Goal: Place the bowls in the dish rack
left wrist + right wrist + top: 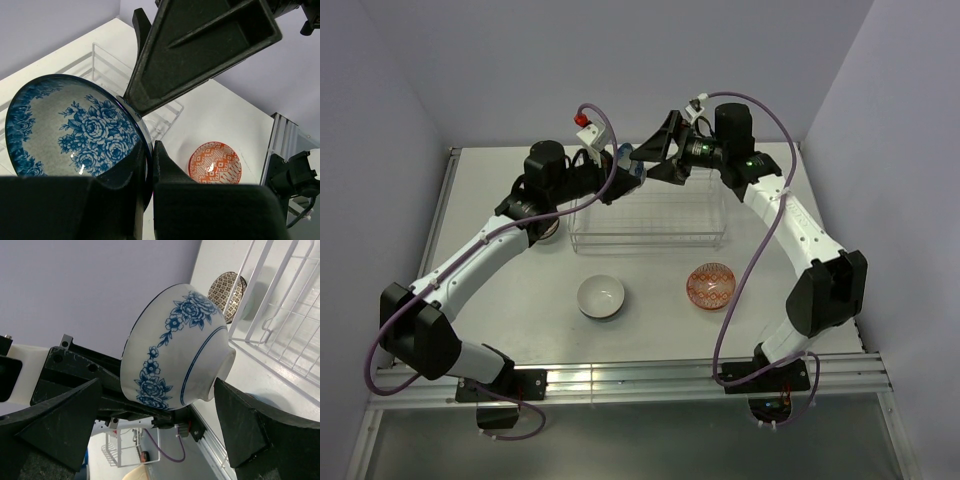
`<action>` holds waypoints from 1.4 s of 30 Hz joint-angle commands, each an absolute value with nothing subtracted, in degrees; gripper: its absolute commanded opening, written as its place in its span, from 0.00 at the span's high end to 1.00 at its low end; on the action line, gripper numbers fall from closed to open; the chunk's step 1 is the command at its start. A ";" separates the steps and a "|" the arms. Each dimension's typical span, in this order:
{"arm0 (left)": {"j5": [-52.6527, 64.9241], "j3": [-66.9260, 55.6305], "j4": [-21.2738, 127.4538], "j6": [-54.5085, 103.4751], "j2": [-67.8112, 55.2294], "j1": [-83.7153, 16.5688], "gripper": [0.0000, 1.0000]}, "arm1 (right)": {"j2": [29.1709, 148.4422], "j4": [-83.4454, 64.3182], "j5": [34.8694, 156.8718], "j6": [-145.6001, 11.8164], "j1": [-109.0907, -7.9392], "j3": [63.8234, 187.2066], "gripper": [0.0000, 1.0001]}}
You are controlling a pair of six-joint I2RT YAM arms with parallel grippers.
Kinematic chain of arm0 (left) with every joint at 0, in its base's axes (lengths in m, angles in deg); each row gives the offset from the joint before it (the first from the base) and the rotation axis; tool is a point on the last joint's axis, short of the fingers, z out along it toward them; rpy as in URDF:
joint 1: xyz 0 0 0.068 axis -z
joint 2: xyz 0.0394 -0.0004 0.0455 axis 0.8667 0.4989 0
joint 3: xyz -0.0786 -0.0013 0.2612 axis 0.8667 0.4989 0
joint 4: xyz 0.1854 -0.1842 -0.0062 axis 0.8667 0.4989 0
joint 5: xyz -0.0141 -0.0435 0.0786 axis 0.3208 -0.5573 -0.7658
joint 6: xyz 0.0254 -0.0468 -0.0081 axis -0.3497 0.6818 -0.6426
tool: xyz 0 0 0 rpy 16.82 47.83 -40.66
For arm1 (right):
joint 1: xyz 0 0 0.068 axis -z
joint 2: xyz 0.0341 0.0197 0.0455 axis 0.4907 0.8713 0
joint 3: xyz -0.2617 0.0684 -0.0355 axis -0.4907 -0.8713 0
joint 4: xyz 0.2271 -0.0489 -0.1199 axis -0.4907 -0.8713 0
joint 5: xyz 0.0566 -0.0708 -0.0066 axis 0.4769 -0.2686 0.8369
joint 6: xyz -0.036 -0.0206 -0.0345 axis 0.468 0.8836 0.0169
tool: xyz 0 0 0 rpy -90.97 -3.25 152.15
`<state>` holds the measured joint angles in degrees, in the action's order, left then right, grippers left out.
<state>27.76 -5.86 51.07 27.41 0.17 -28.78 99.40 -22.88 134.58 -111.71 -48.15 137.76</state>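
Observation:
My left gripper [150, 146] is shut on the rim of the blue-and-white bowl [75, 130], holding it on edge above the far side of the dish rack [650, 215]. The open right gripper [157, 382] straddles that bowl [175, 350], with one finger [60, 425] at its mouth side and the other by its foot. From above, both grippers meet at the bowl [628, 158]. A white bowl [601, 297] and an orange-red bowl [711, 285] sit on the table in front of the rack. The grey-brown bowl [227, 287] lies left of the rack, partly under my left arm.
The clear rack [165, 112] holds no bowl that I can see. Walls close off the table behind and on both sides. A metal rail [640, 380] runs along the near edge between the arm bases. Purple cables loop off both arms.

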 commanded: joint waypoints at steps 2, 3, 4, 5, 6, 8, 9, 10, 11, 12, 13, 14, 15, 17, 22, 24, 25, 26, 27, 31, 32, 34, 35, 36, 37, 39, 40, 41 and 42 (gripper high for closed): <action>29.25 -6.78 43.86 27.49 -0.84 -28.96 1.00 | 100.27 -21.10 134.02 -112.55 -48.99 140.05 0.02; 29.25 -6.61 43.86 27.49 -0.84 -28.87 1.00 | 100.45 -20.92 134.19 -112.72 -48.99 140.14 0.04; 29.08 -6.52 43.86 27.41 -0.66 -28.96 1.00 | 100.54 -20.83 134.11 -112.98 -49.16 140.06 0.05; 28.90 -6.34 43.68 27.41 -0.75 -28.96 1.00 | 100.71 -20.92 133.85 -113.25 -49.25 139.80 0.05; 28.73 -6.34 43.68 27.32 -0.75 -28.96 1.00 | 100.80 -21.10 133.67 -113.43 -49.34 139.53 0.06; 28.81 -6.60 43.59 27.23 -0.40 -28.96 1.00 | 101.06 -20.92 133.67 -114.13 -49.60 138.48 0.06; 28.81 -6.69 43.59 27.23 -0.40 -28.96 1.00 | 101.15 -20.83 133.58 -114.30 -49.69 138.13 0.08; 28.81 -6.78 43.59 27.14 -0.22 -28.96 1.00 | 101.33 -20.66 133.58 -114.65 -49.69 137.78 0.09; 28.90 -6.78 43.51 27.23 -0.14 -28.96 1.00 | 101.50 -20.31 133.67 -114.83 -49.78 137.68 0.10; 28.90 -6.78 43.50 27.14 -0.05 -28.96 1.00 | 101.68 -20.13 134.02 -115.09 -49.78 137.68 0.16; 28.99 -6.78 43.50 27.05 -0.05 -28.96 1.00 | 101.85 -19.70 134.19 -115.44 -49.78 137.68 0.18; 28.81 -6.61 43.50 27.05 -0.05 -28.96 1.00 | 102.03 -19.43 134.37 -115.62 -49.78 137.68 0.21; 28.81 -6.52 43.50 27.05 -0.05 -28.96 1.00 | 102.12 -19.08 134.63 -115.89 -49.78 137.60 0.29; 28.90 -6.17 43.59 26.97 -0.13 -28.96 1.00 | 102.38 -18.55 134.90 -116.06 -49.78 137.68 0.40; 28.29 -5.64 44.38 26.62 -0.48 -28.96 1.00 | 103.00 -17.85 135.51 -115.98 -49.69 137.86 0.85; 27.67 -5.46 45.35 26.53 -0.57 -28.96 0.98 | 103.17 -17.76 135.60 -115.89 -49.60 138.04 1.00; 27.41 -5.29 45.70 26.44 -0.66 -29.05 0.97 | 103.26 -17.93 135.43 -115.45 -49.52 138.56 1.00; 27.23 -5.29 46.14 26.53 -0.66 -29.05 0.96 | 103.52 -18.28 135.34 -115.27 -49.52 138.82 1.00; 27.06 -5.37 47.45 26.70 -0.57 -29.22 0.92 | 103.61 -18.55 135.16 -115.10 -49.43 139.09 1.00; 29.77 -5.99 50.09 29.68 0.48 -31.32 0.76 | 104.49 -20.65 133.50 -112.91 -48.99 141.37 1.00; 30.65 -6.25 50.71 30.13 0.57 -31.77 0.71 | 104.93 -21.44 133.15 -112.46 -48.81 141.72 1.00; 31.79 -6.08 51.76 31.27 0.48 -33.26 0.57 | 105.81 -22.85 131.74 -111.24 -48.55 142.86 1.00; 32.50 -5.73 51.85 31.71 0.39 -33.79 0.52 | 106.07 -23.29 131.30 -110.62 -48.64 143.30 1.00; 33.03 -5.38 51.85 32.23 -0.30 -34.75 0.45 | 106.51 -23.82 130.25 -110.09 -48.55 143.83 1.00; 33.73 -4.50 51.68 32.85 -0.66 -35.28 0.41 | 107.04 -24.26 129.63 -109.30 -48.55 144.53 1.00; 35.22 -3.97 52.11 33.12 -1.54 -36.51 0.32 | 107.57 -23.56 129.10 -109.30 -48.46 144.80 1.00; 35.58 -3.53 52.90 33.03 -2.50 -36.87 0.31 | 108.44 -23.21 128.49 -109.12 -48.55 145.59 1.00; 35.93 -3.44 53.34 33.12 -3.12 -37.22 0.24 | 108.88 -23.03 128.31 -109.03 -48.64 146.12 1.00; 35.76 -3.35 53.78 33.29 -4.17 -38.27 0.14 | 109.50 -23.38 127.70 -108.77 -48.72 146.73 1.00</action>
<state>32.66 -3.61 53.43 31.82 0.12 -36.83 109.26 -26.16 129.27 -110.29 -48.85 141.87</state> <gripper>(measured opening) 0.797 0.755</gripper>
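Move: The blue bowl, still pinched at its rim by the left fingers, has its middle about 4 cm ahead and 4 cm left of the right hand and some 2 cm higher. From the right hand, the dish rack's middle is roughly 19 cm ahead, 2 cm left and 29 cm down; at table height, the orange bowl lies about 9 cm back and 15 cm right, the white bowl 12 cm back and 14 cm left. From the left hand, the blue bowl's middle is about 6 cm ahead, 2 cm right and 2 cm up. The right gripper, wide open around the blue bowl, eases down and slightly left and closes by about a quarter, clamping the bowl between rim and foot, then takes it down and forward towards the rack, about 6 cm lower and 4 cm farther out in all. The left fingers keep their rim pinch until the right has its grip, sinking slightly, then open wide, let go, and draw back from the bowl some 4 cm to the left, a little down and forward. ##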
